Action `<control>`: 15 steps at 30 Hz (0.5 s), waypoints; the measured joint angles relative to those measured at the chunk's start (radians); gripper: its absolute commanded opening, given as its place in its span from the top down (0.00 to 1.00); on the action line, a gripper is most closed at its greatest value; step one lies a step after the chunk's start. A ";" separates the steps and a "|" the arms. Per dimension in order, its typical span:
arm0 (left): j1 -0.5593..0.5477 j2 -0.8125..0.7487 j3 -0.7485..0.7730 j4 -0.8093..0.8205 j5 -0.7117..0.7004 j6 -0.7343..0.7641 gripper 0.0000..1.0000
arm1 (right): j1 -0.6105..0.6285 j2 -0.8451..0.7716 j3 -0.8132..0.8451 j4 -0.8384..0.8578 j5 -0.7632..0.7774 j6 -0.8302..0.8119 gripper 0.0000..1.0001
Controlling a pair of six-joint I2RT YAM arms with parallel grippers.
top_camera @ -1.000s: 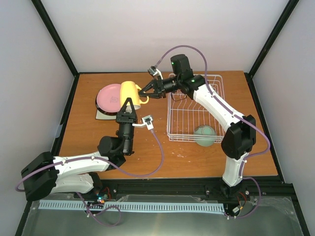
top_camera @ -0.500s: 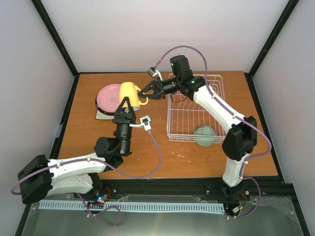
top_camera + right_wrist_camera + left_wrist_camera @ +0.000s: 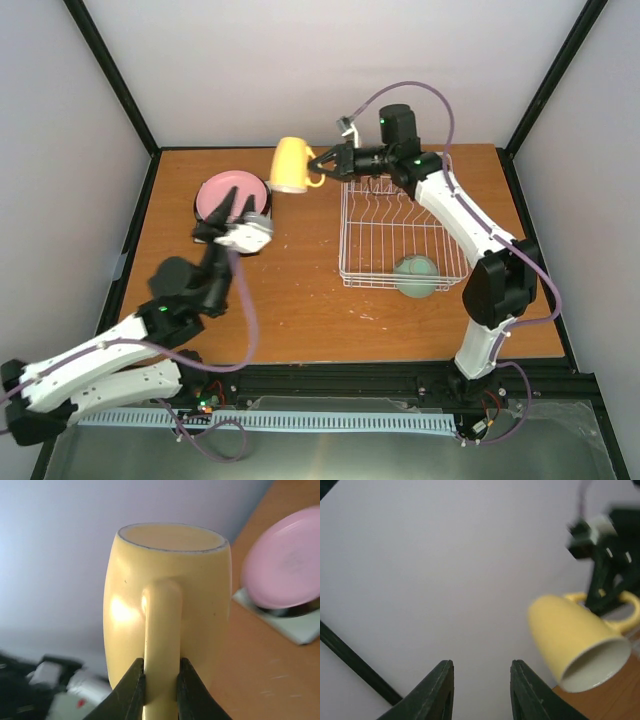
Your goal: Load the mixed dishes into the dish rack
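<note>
My right gripper is shut on the handle of the pale yellow mug, which it holds in the air on its side, left of the dish rack. In the right wrist view both fingers pinch the handle of the mug. My left gripper hangs open over the pink round plate with nothing between its fingers; the mug floats to its right. The pink plate lies on a stack with a white square plate at the bottom. A mint-green bowl sits at the rack's near right corner.
The white wire rack stands on the back right part of the wooden table. Black frame posts and pale walls close in the back and sides. The left arm stretches across the near left of the table.
My left gripper has opened, let go of the mug and swung left over the plate stack. My right gripper has carried the mug to the right.
</note>
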 measured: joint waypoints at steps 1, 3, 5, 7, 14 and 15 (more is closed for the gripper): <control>0.000 -0.044 0.032 -0.058 0.023 -0.100 0.68 | -0.017 0.000 0.002 -0.008 0.027 -0.022 0.97; 0.000 -0.142 0.060 -0.117 0.070 -0.248 0.68 | -0.055 0.000 0.006 -0.045 0.116 -0.084 0.97; 0.000 -0.249 0.063 -0.149 0.109 -0.369 0.69 | -0.087 -0.002 0.006 -0.084 0.215 -0.155 0.97; 0.000 -0.352 0.063 -0.156 0.128 -0.462 0.69 | -0.094 -0.013 0.001 -0.119 0.304 -0.218 0.97; 0.000 -0.455 0.032 -0.162 0.116 -0.562 0.69 | -0.079 -0.327 -0.343 -0.047 0.549 -0.415 0.97; 0.000 -0.452 0.016 -0.164 0.111 -0.562 0.69 | -0.079 -0.392 -0.399 -0.034 0.579 -0.447 0.97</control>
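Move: My right hand holds the mug by its handle, mouth down; the dish rack's middle lies about 21 cm to that hand's right, 4 cm farther out and 30 cm below. The green bowl in the rack's near part is some 23 cm right, 11 cm back and 30 cm down; the pink plate is 22 cm left, 10 cm ahead, 32 cm down. From my left hand, the rack's middle is about 33 cm right, 15 cm ahead, 35 cm below. I carry the mug rightwards towards the rack, about 11 cm and sinking slightly, swinging forward first and then back, while the wrist turns clockwise and rolls, dipping the fingertips; my pinch on the handle keeps its hold. Meanwhile my empty left hand clears away from the mug, left, back and up, rolling some 45 degrees left side down, fingers still part open. ##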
